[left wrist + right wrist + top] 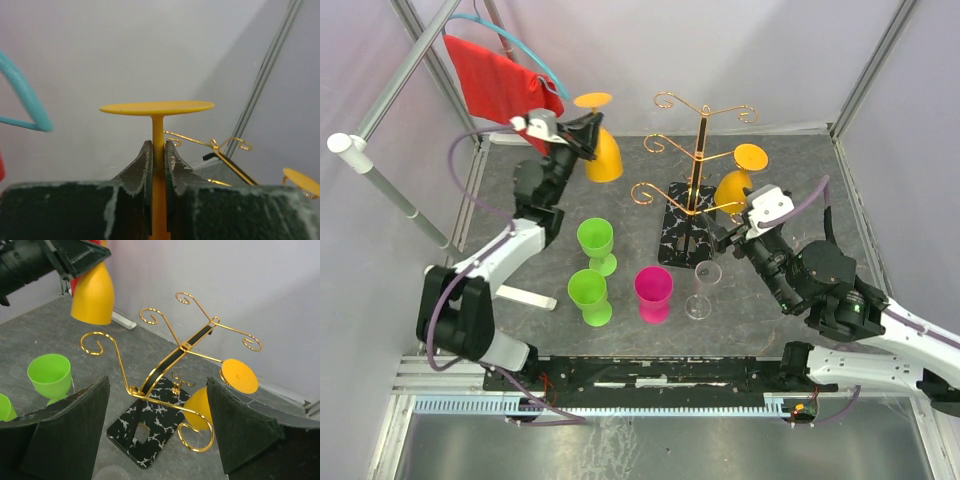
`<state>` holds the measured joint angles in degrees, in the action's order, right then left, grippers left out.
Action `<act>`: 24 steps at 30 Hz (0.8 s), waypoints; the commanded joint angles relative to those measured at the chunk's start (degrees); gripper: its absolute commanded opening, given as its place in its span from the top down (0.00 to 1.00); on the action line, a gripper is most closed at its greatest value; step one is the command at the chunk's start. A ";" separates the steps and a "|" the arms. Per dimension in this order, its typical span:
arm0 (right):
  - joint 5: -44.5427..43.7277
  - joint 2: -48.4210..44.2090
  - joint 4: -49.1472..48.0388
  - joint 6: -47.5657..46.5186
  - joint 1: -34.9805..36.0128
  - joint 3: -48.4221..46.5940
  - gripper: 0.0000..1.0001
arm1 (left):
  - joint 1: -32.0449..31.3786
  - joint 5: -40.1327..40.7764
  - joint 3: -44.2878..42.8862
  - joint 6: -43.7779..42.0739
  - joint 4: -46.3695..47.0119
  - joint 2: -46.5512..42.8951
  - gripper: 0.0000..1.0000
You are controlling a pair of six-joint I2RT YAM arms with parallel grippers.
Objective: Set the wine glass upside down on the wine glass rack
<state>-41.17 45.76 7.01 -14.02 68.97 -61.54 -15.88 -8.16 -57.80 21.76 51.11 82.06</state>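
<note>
My left gripper (590, 135) is shut on the stem of a yellow wine glass (603, 152), held upside down in the air at the back left, foot up. In the left wrist view the jaws press the yellow stem (157, 131) from both sides under the flat foot (156, 107). The gold wine glass rack (695, 160) stands to its right on a black marble base (672, 240). A second yellow glass (733, 187) hangs upside down on a right arm of the rack. My right gripper (727, 240) is open beside the base, and its wrist view shows nothing between the fingers (65, 430).
A clear wine glass (702, 290) stands upright in front of the rack base. Two green cups (596, 243) (588, 295) and a pink cup (653, 292) stand left of it. A red cloth (490, 80) hangs on the frame at the back left.
</note>
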 commanded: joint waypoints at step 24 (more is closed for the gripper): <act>3.14 -14.36 13.97 1.84 0.27 4.13 0.10 | -4.74 -9.21 -18.98 -17.65 28.17 36.77 0.97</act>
<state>-39.31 31.79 21.65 -10.81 69.01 -57.58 -20.60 -13.43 -71.00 3.40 77.65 116.55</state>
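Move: The orange glass, already base-up in the left fingers, is bound for the rack's top-left hook, about 12 cm ahead, 15 cm right and 6 cm below the left hand. The middle-left hook lies some 5 cm ahead, 13 cm right, 11 cm down; the lower-left one 2 cm back, 11 cm right, 16 cm down. From the right hand, the top-left hook is roughly 24 cm ahead, 13 cm left and slightly lower. The orange glass, kept pinched by its stem in the left fingers, is lowered about 10 cm while being carried some 9 cm forward and 8 cm right, towards the rack's top-left hook; the sinking dies out at the end. The left wrist tilts some 20 degrees, fingers tipping up and the hand's left side rising. The empty right hand, still open, backs away from the rack, mostly rightward by 5 cm, also a little back and down. ##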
